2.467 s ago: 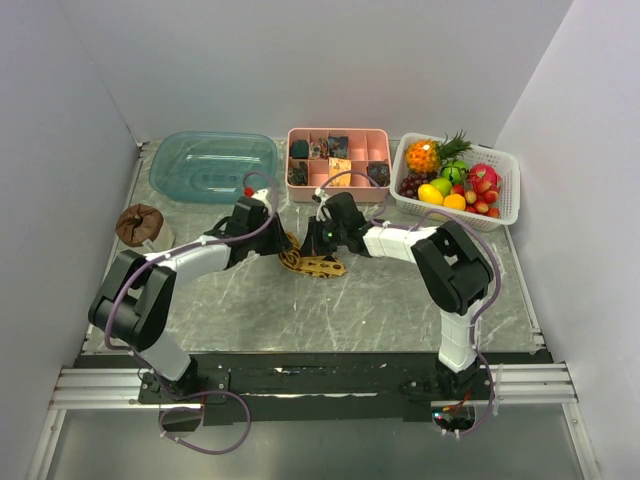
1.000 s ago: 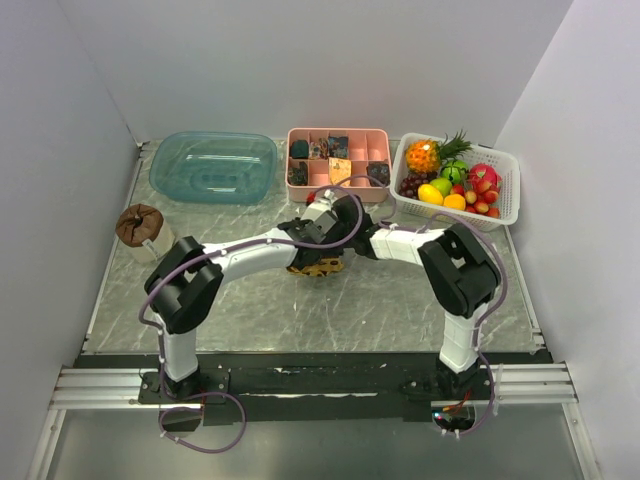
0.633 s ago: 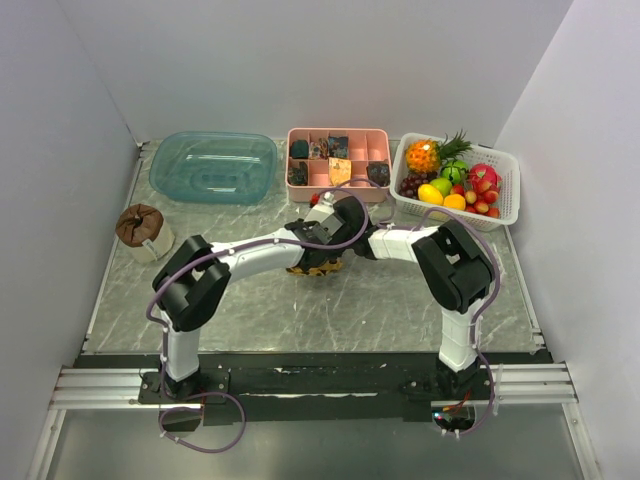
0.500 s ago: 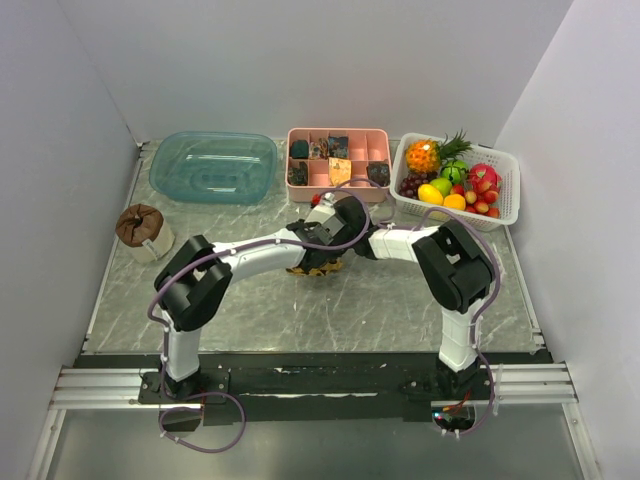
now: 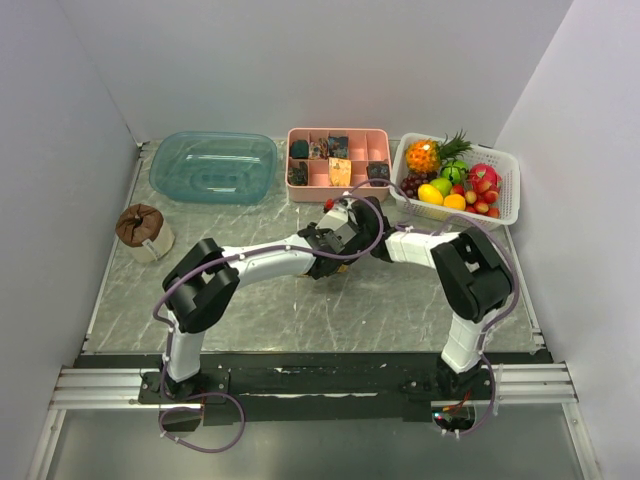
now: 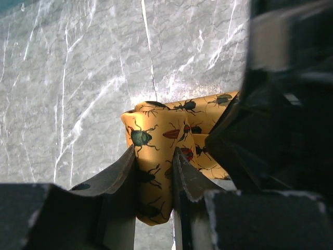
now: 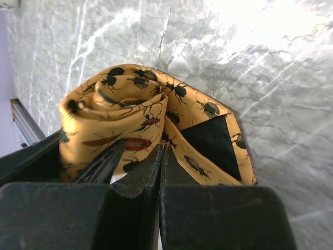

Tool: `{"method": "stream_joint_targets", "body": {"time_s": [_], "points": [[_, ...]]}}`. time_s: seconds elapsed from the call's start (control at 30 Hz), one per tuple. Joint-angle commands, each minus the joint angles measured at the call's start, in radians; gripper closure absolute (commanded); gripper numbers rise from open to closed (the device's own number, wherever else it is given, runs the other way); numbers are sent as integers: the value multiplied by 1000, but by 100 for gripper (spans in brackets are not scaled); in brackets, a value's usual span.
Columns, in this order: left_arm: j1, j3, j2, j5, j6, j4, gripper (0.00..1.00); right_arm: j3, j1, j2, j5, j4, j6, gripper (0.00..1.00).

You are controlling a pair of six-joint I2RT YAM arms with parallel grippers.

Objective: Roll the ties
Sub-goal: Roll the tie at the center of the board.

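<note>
The tie is golden-yellow cloth printed with beetles, wound into a loose roll on the marble table, its dark lining showing at the open end. In the top view only a sliver of the tie shows under the two wrists. My left gripper is shut on one side of the roll, a fold of cloth pinched between its fingers. My right gripper is shut with its jaws pressed flat together, its tip against the roll's underside layer. Both grippers meet at mid-table.
At the back edge stand a pink compartment tray with small dark fabric bundles, a clear blue tub and a white basket of fruit. A brown round object sits at the left.
The left arm has reached across from the left onto the tie. Both grippers and the rolled tie have shifted slightly to the right. The jaws have not changed over the last second.
</note>
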Motion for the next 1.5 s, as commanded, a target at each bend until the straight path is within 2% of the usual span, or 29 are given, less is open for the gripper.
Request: {"method": "stream_joint_targets", "body": {"time_s": [0.0,0.37,0.43,0.5,0.7,0.8,1.2,1.47], "points": [[-10,46,15,-40,-3,2,90,-35,-24,-84,-5,31,-13,100],[-45,90,55,-94,6,-25,85,-51,-61,-102,-5,-5,-29,100],[-51,98,62,-88,14,-21,80,-51,-66,-102,-4,-8,-32,100],[-56,105,73,-86,17,-20,66,-57,-72,-102,-2,-11,-34,100],[-72,115,84,-92,25,-20,37,-67,-89,-99,-5,-12,-36,100],[-79,107,73,-88,26,-2,33,-72,-101,-104,-4,-12,-39,100],[-92,1,-14,90,52,208,30,-92,-139,-122,-4,-17,-54,100],[-92,-29,-21,196,43,310,28,-118,-181,-145,-13,-17,-66,100]]}}
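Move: The tie roll is already pinched between the left fingers, with its short black-lined tail end about 3 cm ahead, 5 cm to the right and 3 cm lower. From the closed right fingertips the roll lies about 4 cm left and 2 cm back at similar height, the tail end roughly 3 cm straight ahead and slightly below. The pink box stands about 25 cm straight ahead of the left hand. The left fingers, still pinching the tie roll, carry it some 2 cm to the right and then open wide to let go of the pinch. The open hand keeps going right, about 7 cm in all, turning slightly clockwise and rolling left side down. The shut right fingers travel right a similar distance ahead of the roll, rising slightly at first and then sinking about 2 cm beside the tail. ##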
